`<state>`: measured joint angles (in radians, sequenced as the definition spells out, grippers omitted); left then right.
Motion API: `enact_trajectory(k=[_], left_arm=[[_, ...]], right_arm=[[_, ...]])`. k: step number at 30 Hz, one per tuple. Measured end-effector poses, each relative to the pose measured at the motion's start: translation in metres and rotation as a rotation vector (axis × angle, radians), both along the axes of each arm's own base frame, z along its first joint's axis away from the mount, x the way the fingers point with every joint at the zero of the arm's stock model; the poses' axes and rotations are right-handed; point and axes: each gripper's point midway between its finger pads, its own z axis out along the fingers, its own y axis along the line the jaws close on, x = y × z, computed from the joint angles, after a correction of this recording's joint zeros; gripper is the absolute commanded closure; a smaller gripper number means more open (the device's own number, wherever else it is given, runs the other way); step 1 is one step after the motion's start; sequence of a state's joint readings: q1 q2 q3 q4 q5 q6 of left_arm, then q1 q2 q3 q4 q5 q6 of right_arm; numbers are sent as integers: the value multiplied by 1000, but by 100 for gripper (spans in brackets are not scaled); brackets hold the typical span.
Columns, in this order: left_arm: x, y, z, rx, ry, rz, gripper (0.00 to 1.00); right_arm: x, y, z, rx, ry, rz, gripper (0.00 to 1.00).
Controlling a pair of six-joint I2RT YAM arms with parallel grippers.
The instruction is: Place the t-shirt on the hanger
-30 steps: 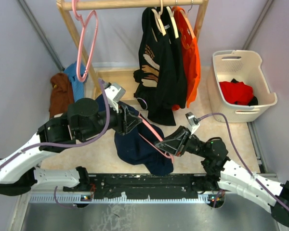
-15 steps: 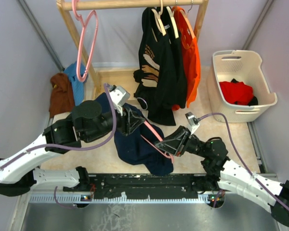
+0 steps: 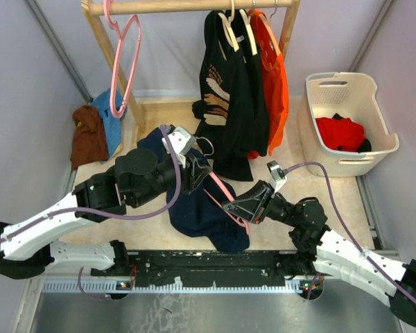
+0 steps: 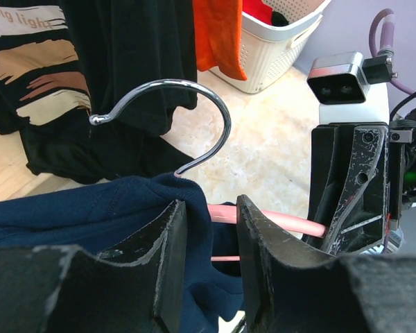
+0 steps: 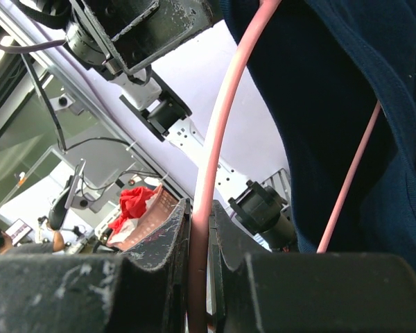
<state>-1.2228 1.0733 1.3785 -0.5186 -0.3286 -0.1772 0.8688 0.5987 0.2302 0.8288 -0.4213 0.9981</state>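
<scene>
The navy t-shirt (image 3: pixel 201 215) hangs in a bunch between my two arms, partly threaded on the pink hanger (image 3: pixel 220 189). The hanger's silver hook (image 4: pixel 218 114) sticks out of the shirt's neck opening. My left gripper (image 3: pixel 196 170) is at that neck, with navy fabric (image 4: pixel 69 215) folded between its jaws and the pink arm (image 4: pixel 284 222) passing just beyond them. My right gripper (image 3: pixel 229 206) is shut on the hanger's pink arm (image 5: pixel 222 125), lower right of the shirt (image 5: pixel 333 104). In the left wrist view the right gripper (image 4: pixel 350 187) faces me closely.
A wooden rack at the back holds a black printed shirt (image 3: pixel 225 90), an orange shirt (image 3: pixel 276 76) and an all-pink hanger (image 3: pixel 121 62). A white basket (image 3: pixel 319 83) with red cloth stands at the right. Brown and blue clothes (image 3: pixel 90 135) lie at the left wall.
My left arm has moved to the right toward my right gripper, carrying the shirt's neck along the hanger. The right arm and the hanger's lower end have stayed put.
</scene>
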Motion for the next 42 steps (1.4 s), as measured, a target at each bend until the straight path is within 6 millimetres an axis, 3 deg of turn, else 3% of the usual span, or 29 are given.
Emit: enact_trajectory(k=[17, 31, 33, 38, 42], left_arm=[[5, 20, 5, -4, -40, 82, 60], [13, 2, -10, 32, -76, 73, 64], [15, 2, -11, 31, -83, 77, 70], [20, 1, -13, 34, -110, 99, 100], [22, -1, -16, 34, -130, 99, 100]], right_arm=[[-3, 2, -3, -15, -2, 20, 100], [-4, 6, -9, -34, 9, 34, 100], [-4, 6, -9, -34, 10, 34, 100], [-7, 6, -10, -39, 7, 52, 100], [-8, 7, -11, -43, 9, 57, 100]])
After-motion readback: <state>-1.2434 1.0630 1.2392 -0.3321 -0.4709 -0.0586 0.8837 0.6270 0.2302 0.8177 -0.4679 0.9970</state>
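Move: Just ahead of the left hand's open fingers, about 2 cm farther out and 2 cm lower, lies the t-shirt's collar edge at the foot of the hanger hook. The hook stands roughly 4 cm ahead, 1 cm right and 3 cm above that hand. The right gripper, on the pink hanger arm, is some 9 cm back, 9 cm right and 6 cm lower; from the right hand, the collar is about 11 cm ahead, 9 cm left and 4 cm up. Swinging about 2 cm left with its fingers part open, the left hand returns right and sinks while easing forward, ending roughly 2 cm farther out and 1.5 cm lower at the hook's foot. It tips up slightly, then closes fully, pinching the navy collar fabric beside the hook. The right hand keeps its grip on the hanger arm and eases down and back about a centimetre. ##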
